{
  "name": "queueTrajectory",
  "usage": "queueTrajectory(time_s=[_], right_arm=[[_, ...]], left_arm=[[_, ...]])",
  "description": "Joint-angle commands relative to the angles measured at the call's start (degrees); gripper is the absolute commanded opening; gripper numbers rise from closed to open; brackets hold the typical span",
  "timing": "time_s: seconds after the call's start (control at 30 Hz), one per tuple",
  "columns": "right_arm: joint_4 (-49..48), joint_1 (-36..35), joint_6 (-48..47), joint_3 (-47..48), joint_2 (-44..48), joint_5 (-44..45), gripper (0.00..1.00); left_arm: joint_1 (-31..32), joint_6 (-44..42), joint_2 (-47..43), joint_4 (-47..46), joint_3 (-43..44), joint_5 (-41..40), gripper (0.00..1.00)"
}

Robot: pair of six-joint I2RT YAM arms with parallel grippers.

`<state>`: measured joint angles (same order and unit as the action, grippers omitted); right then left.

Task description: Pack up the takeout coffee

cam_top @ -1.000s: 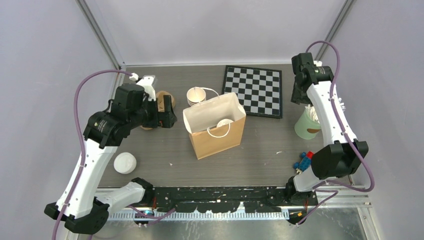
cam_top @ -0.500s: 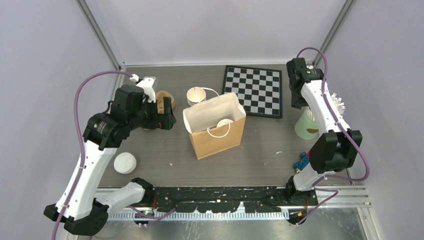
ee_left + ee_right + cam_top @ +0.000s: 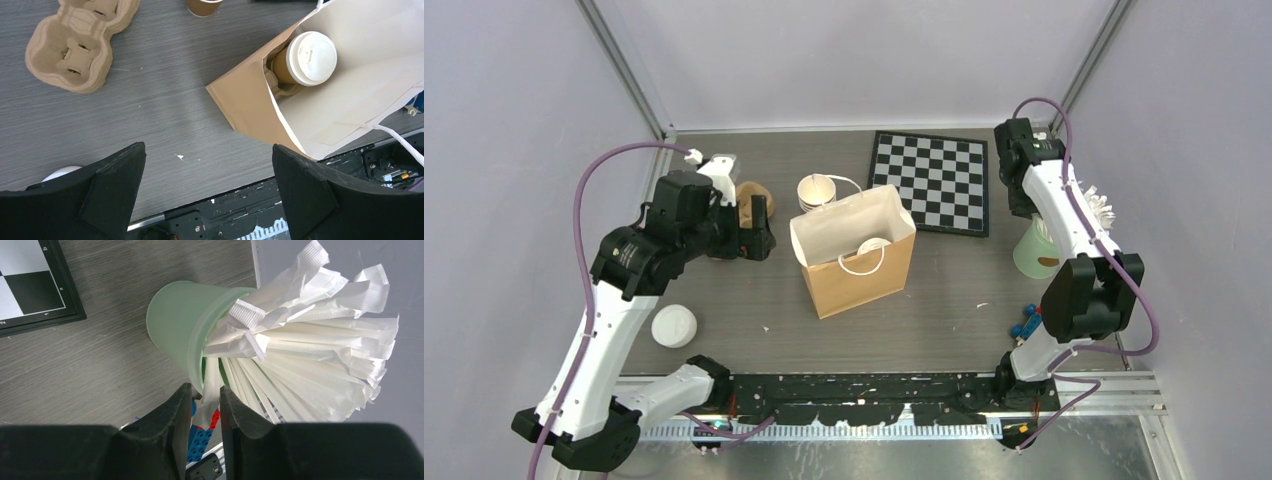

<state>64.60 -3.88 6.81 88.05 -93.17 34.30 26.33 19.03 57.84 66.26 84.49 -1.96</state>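
Note:
The takeout coffee (image 3: pixel 305 59), a tan cup with a white lid, stands inside the open brown paper bag (image 3: pixel 250 100), seated in a cardboard holder. In the top view its lid (image 3: pixel 873 245) shows in the bag (image 3: pixel 859 275). My left gripper (image 3: pixel 208 146) is open and empty, held above the table left of the bag (image 3: pixel 759 228). My right gripper (image 3: pixel 205 390) is closing on a white wrapped straw (image 3: pixel 210 382) that hangs out of a green cup (image 3: pixel 180 325) full of straws. In the top view it (image 3: pixel 1027 205) is at the far right.
A chessboard (image 3: pixel 931 180) lies behind the bag. A stack of lidless cups (image 3: pixel 817 192) stands at the bag's back left. A cardboard cup carrier (image 3: pixel 80 40) lies to the left. A loose white lid (image 3: pixel 673 325) is near left. Blue and red bricks (image 3: pixel 1031 320) lie near right.
My right wrist has come down a little over the green cup. The left arm has barely moved.

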Motion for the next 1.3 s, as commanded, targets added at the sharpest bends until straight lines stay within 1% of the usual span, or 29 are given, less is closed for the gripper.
queueTrajectory(time_s=[0.0, 0.07, 0.13, 0.27, 0.57, 0.73, 0.97, 1.27], right_arm=[[-1.3, 0.3, -1.0, 1.5, -0.2, 2.5, 0.28], [-0.9, 0.3, -0.8, 1.6, 0.2, 2.6, 0.22], [-0.2, 0.3, -0.4, 1.8, 1.0, 2.4, 0.18], [2.1, 0.3, 0.6, 2.9, 3.0, 1.7, 0.15], [8.4, 0.1, 3.3, 7.4, 7.4, -0.4, 0.13], [14.3, 0.0, 4.4, 12.9, 8.6, -0.9, 0.13], [23.9, 0.0, 6.0, 26.7, 9.0, -0.8, 0.13], [32.0, -0.1, 7.9, 40.2, 8.6, -0.3, 0.13]], left_arm=[[-0.3, -0.9, -0.6, -1.7, 0.1, -0.9, 1.00], [-0.3, -0.9, -0.6, -1.7, 0.0, -1.0, 1.00], [-0.3, -1.1, -0.6, -1.8, 0.1, -1.1, 1.00], [-0.2, -1.2, -0.5, -2.2, 0.2, -1.2, 1.00], [-0.2, -1.6, 0.4, -2.7, 0.3, -2.0, 1.00], [0.1, -1.3, 0.7, -2.8, 0.1, -1.6, 1.00], [0.4, -0.5, 1.3, -2.9, -0.5, -1.2, 1.00], [1.0, 0.3, 2.4, -4.3, -1.1, -0.4, 1.00]])
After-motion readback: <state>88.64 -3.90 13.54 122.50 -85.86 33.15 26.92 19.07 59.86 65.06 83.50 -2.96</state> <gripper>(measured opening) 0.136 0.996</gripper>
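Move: The right hand has a paper-wrapped straw between its fingertips, not yet pinched tight. The straw's middle is about 5 cm below and 2 cm to the right, and the green cup is some 4 cm right, 1 cm ahead and 12 cm down. The chessboard's middle is roughly 19 cm ahead and 19 cm left, the toy 13 cm back and 3 cm right, both some 17 cm below. From the left hand the straw is about 13 cm ahead and 50 cm right, 17 cm lower. The right hand stays almost in place at the green cup while its fingers close on the one straw that leans out towards the robot, pinching its wrapper near the upper end. Keeping that pinch, it then draws the straw up about 17 cm, quickening as it goes and easing back some 5 cm towards the base, while the wrist tips the fingers up and forward by about 20 degrees. ##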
